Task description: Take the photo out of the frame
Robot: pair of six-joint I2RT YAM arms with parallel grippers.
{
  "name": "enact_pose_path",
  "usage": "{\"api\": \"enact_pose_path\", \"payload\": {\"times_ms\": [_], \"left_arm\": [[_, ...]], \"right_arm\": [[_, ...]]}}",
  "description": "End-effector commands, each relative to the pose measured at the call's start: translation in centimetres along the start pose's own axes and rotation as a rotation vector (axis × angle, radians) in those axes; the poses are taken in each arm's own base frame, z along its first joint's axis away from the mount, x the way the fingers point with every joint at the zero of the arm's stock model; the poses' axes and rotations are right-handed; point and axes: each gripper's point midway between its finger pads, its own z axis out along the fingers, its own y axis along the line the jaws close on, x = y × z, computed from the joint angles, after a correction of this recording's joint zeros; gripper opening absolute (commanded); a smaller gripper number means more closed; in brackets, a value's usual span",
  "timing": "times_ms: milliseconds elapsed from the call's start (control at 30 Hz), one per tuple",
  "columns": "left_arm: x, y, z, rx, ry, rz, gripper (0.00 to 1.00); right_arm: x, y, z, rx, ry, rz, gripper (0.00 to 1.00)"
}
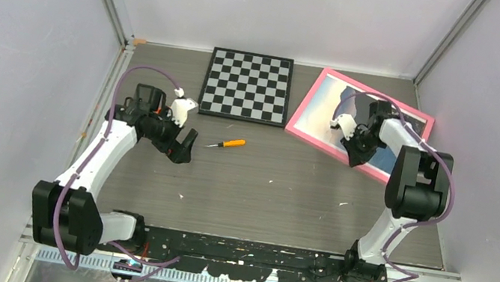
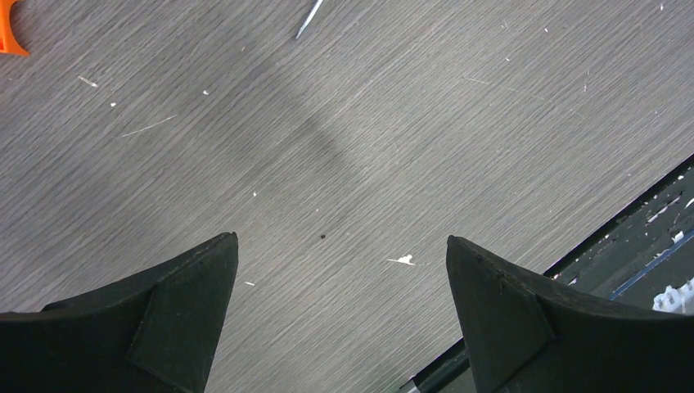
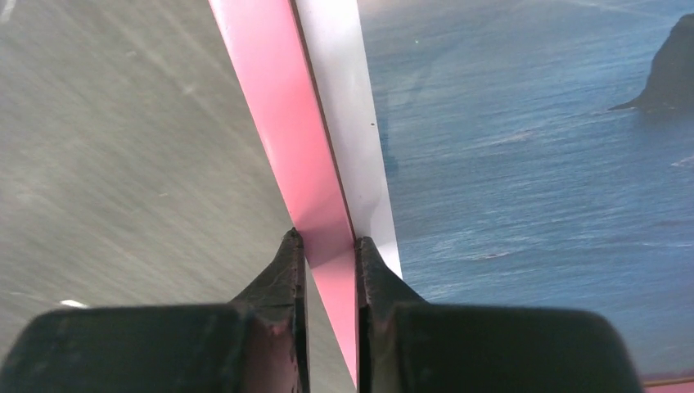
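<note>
The frame [image 1: 306, 101], with its thin pink border, lies at the back right of the table. The photo [image 1: 328, 104], a blue seascape, faces up inside it. My right gripper [image 1: 352, 157] is at the frame's near edge. In the right wrist view it [image 3: 326, 241] is shut on the pink border [image 3: 282, 131], one finger on the table side and one on the photo's white strip [image 3: 348, 123]. Blue water and a dark cliff of the photo [image 3: 524, 164] fill the right. My left gripper [image 1: 183, 152] hovers open over bare table [image 2: 342, 239], holding nothing.
A black-and-white chessboard [image 1: 247, 85] lies at the back centre, left of the frame. An orange-handled screwdriver [image 1: 230, 143] rests on the table right of the left gripper; its metal tip shows in the left wrist view. Side walls enclose the table.
</note>
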Motion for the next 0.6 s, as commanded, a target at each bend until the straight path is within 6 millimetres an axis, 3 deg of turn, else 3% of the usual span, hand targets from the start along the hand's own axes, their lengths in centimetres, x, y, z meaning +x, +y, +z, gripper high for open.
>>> {"api": "enact_pose_path", "payload": {"times_ms": [0, 167, 400, 567], "left_arm": [[-1.3, -0.3, -1.3, -0.015, -0.052, 0.044, 1.00], [-1.5, -0.5, -1.6, -0.016, -0.064, 0.048, 1.00], [-1.8, -0.6, -1.7, -0.013, -0.073, 0.040, 1.00], [-1.7, -0.4, -2.0, -0.032, -0.073, 0.056, 1.00]], "right_arm": [[5.0, 7.4, -0.9, -0.116, 0.159, 0.372, 0.01], [4.6, 10.1, -2.4, -0.119, 0.141, 0.544, 0.01], [3.2, 9.0, -1.8, -0.023, 0.104, 0.859, 0.01], [2.7, 8.4, -0.9, 0.004, 0.130, 0.921, 0.01]]}}
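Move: The right hand already has the near bar of the pink frame between its fingertips; the middle of the frame, with the photo in it, lies about 15 cm ahead and 1 cm lower. From that hand the checkered board is some 24 cm ahead and 45 cm to the left, and the screwdriver is level with it, about 50 cm to the left. From the idle left hand, the frame's middle is roughly 25 cm ahead, 62 cm to the right and 11 cm below. Keeping the frame's near bar between its fingertips, the right hand drags it back over the table towards the robot, about 8 cm and some 3 cm to the left, with no change in height. The wrist turns some 30 degrees clockwise, mostly late on as the pull dies out, and the bar, now skewed between the fingers, holds them a little wider apart. ##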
